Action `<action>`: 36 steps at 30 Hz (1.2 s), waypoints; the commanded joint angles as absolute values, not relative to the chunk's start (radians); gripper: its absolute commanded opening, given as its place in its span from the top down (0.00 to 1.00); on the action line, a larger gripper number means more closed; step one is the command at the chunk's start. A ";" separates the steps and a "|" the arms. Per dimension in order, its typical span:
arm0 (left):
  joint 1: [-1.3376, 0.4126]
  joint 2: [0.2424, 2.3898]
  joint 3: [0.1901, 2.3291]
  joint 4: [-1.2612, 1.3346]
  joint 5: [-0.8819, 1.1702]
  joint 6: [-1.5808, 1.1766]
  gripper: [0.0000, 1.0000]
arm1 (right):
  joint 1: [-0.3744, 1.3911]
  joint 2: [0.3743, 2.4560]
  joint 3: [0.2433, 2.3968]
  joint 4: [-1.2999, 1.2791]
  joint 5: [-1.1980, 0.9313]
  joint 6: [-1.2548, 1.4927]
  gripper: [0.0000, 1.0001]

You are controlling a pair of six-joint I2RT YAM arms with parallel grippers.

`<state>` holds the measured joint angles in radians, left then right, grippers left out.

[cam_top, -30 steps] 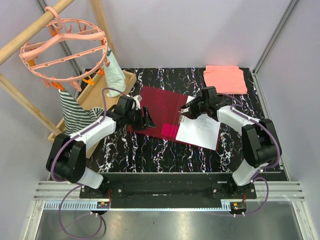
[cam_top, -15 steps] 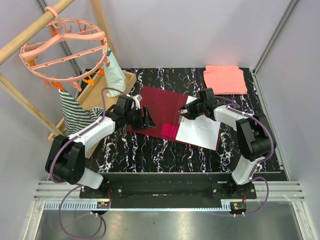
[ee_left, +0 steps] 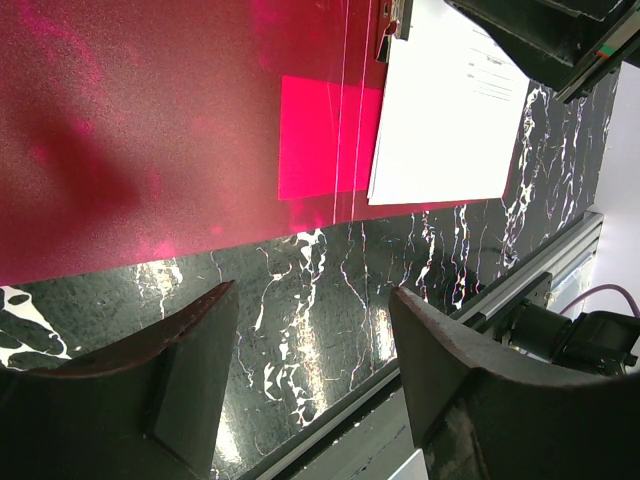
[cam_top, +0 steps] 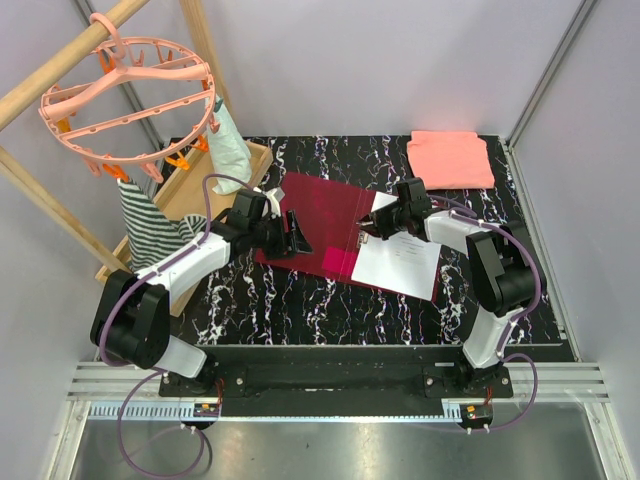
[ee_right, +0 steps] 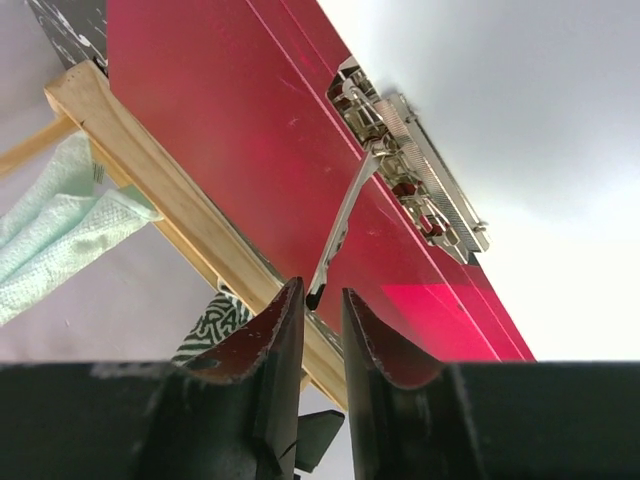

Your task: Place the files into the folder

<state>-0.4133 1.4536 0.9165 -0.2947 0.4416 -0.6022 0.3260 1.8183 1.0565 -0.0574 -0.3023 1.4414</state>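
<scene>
The dark red folder (cam_top: 320,215) lies open on the black marble table. The white files (cam_top: 400,262) lie on its right half, their left edge at the metal clip (ee_right: 415,175). The clip's lever (ee_right: 340,235) stands raised, its black tip just in the narrow gap of my right gripper (ee_right: 320,290); the jaws stand a little apart and do not pinch it. In the top view that gripper (cam_top: 370,230) sits at the folder's spine. My left gripper (cam_top: 298,232) hangs open over the folder's left half, nothing between its fingers (ee_left: 190,360).
A salmon-pink folded cloth (cam_top: 450,158) lies at the back right. A wooden rack (cam_top: 205,190) with a striped cloth (cam_top: 150,225) and a pale green cloth (cam_top: 232,145) stands left of the folder. A pink round hanger (cam_top: 130,95) hangs above it.
The right gripper has come down a little to the clip lever and its jaws have narrowed. The left arm has not moved.
</scene>
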 commanded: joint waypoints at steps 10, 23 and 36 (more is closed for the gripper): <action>-0.416 1.420 0.945 -0.262 0.462 -0.583 0.35 | 0.319 1.821 1.046 0.031 -0.321 1.473 0.96; -0.485 1.471 0.977 -0.247 0.476 -0.601 0.35 | 0.321 1.717 0.825 0.066 -0.433 1.335 1.00; -0.611 1.770 1.100 -0.167 0.413 -0.657 0.71 | 0.319 1.655 0.735 0.009 -0.442 1.166 1.00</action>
<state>-0.6071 1.7164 1.0737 -0.2230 0.4438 -0.6430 0.3214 1.6630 0.7574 0.0845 -0.4557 1.2709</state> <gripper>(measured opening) 0.345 0.009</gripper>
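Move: The tip of the folder's clip lever lies right at the right fingertips, between the open fingers and barely 1 cm below the hand point. The clip is almost straight under, some 3 cm down; the white papers are about 10 cm to the right and 4 back, the pink label about 7 left and 8 back. From the left hand, hanging over the folder's left cover, the lever is roughly 16 cm right and 4 ahead, the label 10 right and 4 back. The right hand shuts its fingers on the tip of the clip lever, pinching it, then drags it back towards the base by about 8 cm, sinking a little and turning some 10 degrees counter-clockwise while keeping its hold. Once that pull is under way, the left hand sweeps about 8 cm to the right over the left cover towards the clip and the spine, turning clockwise some 10 degrees, dipping about 3 cm near the end and closing its fingers about halfway on nothing. ##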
